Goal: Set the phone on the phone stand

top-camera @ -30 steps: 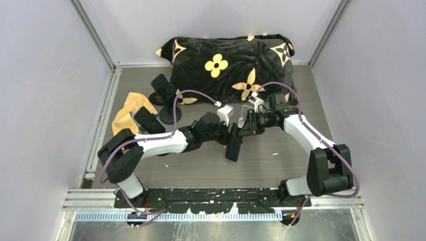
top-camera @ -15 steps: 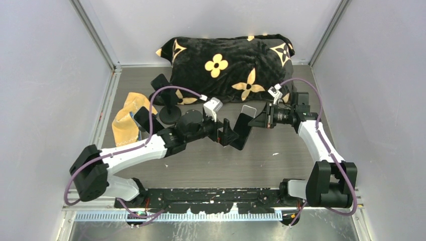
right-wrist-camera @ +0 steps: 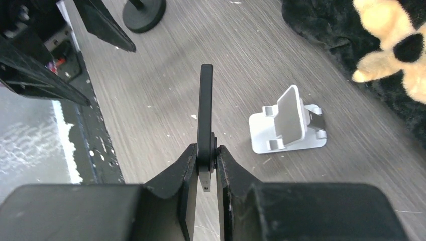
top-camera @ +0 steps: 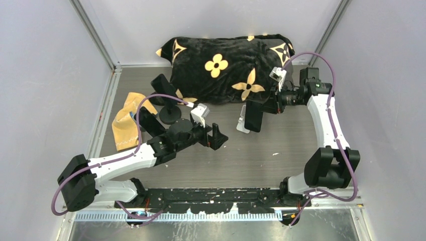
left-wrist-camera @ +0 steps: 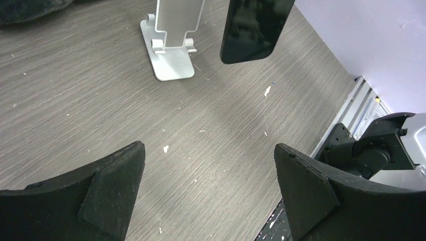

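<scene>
My right gripper (top-camera: 264,107) (right-wrist-camera: 206,150) is shut on the top end of the black phone (top-camera: 253,118) (right-wrist-camera: 205,108), which hangs upright above the table. The phone (left-wrist-camera: 253,27) is just right of the white phone stand (top-camera: 242,124) (left-wrist-camera: 170,47) (right-wrist-camera: 286,125), apart from it. The stand sits on the table in front of the blanket, its rest empty. Left of the stand, low over the table, my left gripper (top-camera: 217,136) (left-wrist-camera: 208,148) is open with nothing between its fingers.
A black blanket with yellow flowers (top-camera: 226,65) lies along the back. A yellow cloth (top-camera: 126,118) lies at the left. Two black round-based holders (top-camera: 168,113) (right-wrist-camera: 145,7) stand near it. Side walls close in the table.
My left gripper opened fully, let go of the phone and drew back to the left. My right gripper carried the phone toward the back right, next to the stand.
</scene>
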Robot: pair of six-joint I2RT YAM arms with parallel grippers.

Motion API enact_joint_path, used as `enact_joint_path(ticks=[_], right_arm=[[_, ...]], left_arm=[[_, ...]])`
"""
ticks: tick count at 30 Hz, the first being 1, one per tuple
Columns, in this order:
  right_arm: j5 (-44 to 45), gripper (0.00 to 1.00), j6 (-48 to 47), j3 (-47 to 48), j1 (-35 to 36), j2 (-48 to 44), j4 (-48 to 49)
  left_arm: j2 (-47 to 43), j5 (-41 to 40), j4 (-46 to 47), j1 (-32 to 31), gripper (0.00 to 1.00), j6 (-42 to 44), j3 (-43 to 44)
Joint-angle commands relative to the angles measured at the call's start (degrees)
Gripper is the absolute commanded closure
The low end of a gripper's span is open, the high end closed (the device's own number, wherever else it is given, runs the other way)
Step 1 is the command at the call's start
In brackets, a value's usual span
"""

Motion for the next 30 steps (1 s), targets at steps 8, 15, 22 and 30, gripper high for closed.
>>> enact_joint_path(ticks=[8,15,22,30], right_arm=[[-2.1,0.99,-12.5,3.2,-0.3,6.1,1.6],[-3.0,0.99,-1.4,2.3,0.4,8.3,15.2],[-1.5,0.99,1.9,1.9,2.4,10.5,21.0],[-0.7,0.99,10.6,-0.5,3.3,12.0,31.5]], left_arm=[[-1.0,-1.4,5.4,0.1,0.00,-1.5,-0.3],[-1.2,-1.4,6.9,0.1,0.00,-1.2,-0.7],[-1.5,-1.9,7.3,0.1,0.00,-1.4,-1.0],[-0.7,-1.3,7.9,0.1,0.00,-1.9,-0.7]])
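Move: The right hand already holds the phone by its right edge. The white phone stand lies roughly level with that hand fore and aft, about 4 cm to its left and some 17 cm below. The middle of the black pillow is about 24 cm ahead and 13 cm to the left. From the idle, open left hand the stand lies about 11 cm ahead, 13 cm to the right and 13 cm below. The right hand, still gripping the phone, sinks about 4 cm while reaching some 8 cm forward over the stand. ##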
